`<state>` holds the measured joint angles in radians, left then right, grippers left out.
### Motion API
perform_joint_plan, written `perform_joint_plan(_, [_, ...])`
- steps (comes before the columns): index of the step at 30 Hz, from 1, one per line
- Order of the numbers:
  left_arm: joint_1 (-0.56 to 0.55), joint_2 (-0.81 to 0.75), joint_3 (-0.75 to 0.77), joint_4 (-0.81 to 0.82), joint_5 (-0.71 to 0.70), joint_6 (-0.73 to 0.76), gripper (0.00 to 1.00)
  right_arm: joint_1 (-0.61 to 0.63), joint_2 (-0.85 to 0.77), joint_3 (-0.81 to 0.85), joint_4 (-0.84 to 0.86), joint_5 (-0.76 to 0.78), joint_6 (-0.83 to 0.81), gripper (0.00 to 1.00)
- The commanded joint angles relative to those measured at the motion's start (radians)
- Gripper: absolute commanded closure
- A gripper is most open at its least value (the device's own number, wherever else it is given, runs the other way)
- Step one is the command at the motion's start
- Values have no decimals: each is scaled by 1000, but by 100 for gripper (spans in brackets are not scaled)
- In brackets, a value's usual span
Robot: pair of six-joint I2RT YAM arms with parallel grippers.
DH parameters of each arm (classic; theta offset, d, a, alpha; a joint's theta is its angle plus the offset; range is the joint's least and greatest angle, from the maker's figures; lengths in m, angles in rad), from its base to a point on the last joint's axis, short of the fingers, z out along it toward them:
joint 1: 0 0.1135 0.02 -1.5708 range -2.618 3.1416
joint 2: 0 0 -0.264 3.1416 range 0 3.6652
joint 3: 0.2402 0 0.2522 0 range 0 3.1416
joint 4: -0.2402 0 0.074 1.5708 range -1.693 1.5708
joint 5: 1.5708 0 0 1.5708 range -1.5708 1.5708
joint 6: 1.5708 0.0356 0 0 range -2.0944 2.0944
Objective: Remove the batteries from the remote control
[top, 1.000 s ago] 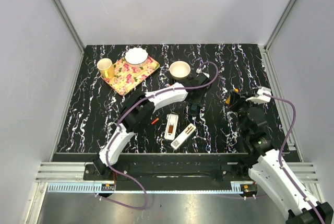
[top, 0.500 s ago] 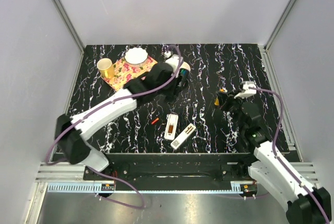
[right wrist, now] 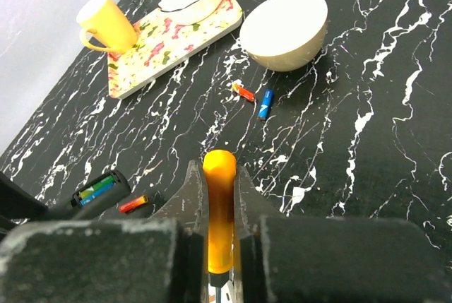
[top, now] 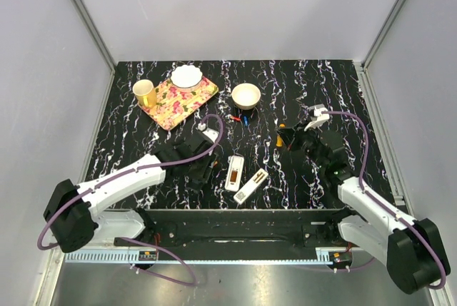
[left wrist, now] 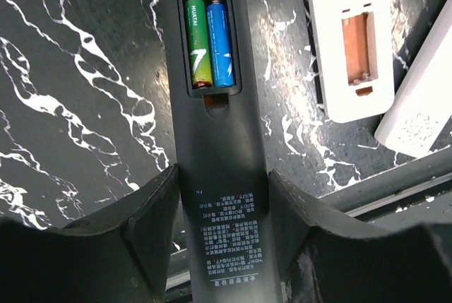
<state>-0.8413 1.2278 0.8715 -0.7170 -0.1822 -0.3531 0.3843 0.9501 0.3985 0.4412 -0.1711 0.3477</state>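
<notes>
A black remote control (left wrist: 212,126) lies lengthwise between the fingers of my left gripper (left wrist: 222,174), which is shut on its sides. Its open compartment holds a green battery (left wrist: 197,43) and a blue battery (left wrist: 219,44). From above, the left gripper (top: 202,169) is left of a white remote (top: 234,172) whose bay is empty. A red battery (right wrist: 244,92) and a blue battery (right wrist: 265,103) lie loose by the bowl. Another red battery (right wrist: 134,204) lies beside the black remote (right wrist: 99,191). My right gripper (right wrist: 217,169) is shut on an orange-handled tool (right wrist: 219,204), and from above this gripper (top: 285,137) hangs right of centre.
A cream bowl (top: 246,95) stands at the back centre. A flowered tray (top: 203,93) at the back left carries a white dish (top: 186,76), with a yellow cup (top: 144,93) beside it. A second white remote lies next to the white remote, near the table's front edge.
My left arm has swung from beside the bowl back to the near left, carrying the black remote. Two loose batteries now show by the bowl. My right gripper has moved left with the tool.
</notes>
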Motion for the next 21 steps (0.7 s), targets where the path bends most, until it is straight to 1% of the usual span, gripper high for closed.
perform_joint_plan(1, [-31, -33, -55, 53, 64, -78, 100, 2, 12, 22, 117, -36, 28, 100])
perform_joint_plan(6, [-129, 79, -40, 57, 44, -92, 100, 4, 24, 16, 128, -33, 37, 100])
perform_joint_plan(8, [-150, 127, -29, 67, 30, -96, 100, 2, 22, 14, 129, -30, 36, 100])
perform_joint_plan(12, [-166, 188, -25, 83, 32, -96, 100, 2, 19, 5, 133, -24, 34, 100])
perform_joint_plan(17, [-179, 239, -23, 151, 44, -61, 100, 2, 26, -4, 152, -24, 34, 100])
perform_joint_plan(21, [-188, 256, -19, 188, 4, -18, 100, 2, 42, -16, 194, -42, 34, 100])
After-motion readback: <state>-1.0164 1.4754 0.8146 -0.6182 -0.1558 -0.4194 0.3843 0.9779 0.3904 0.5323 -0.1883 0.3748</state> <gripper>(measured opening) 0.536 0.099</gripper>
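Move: The left hand holds the black remote about 7 cm above the table; the bare spot for it lies some 5 cm back and 3 cm right of the hand. The open white remote's middle is about 4 cm ahead and 10 cm right, the second white remote 1 cm back and 16 cm right, a loose battery 7 cm ahead and 1 cm right. From the right hand the bare spot is roughly 17 cm back, 23 cm left and 17 cm below. Keeping its grip, the left hand lowers the black remote about 7 cm onto the table, drawing back 5 cm. ##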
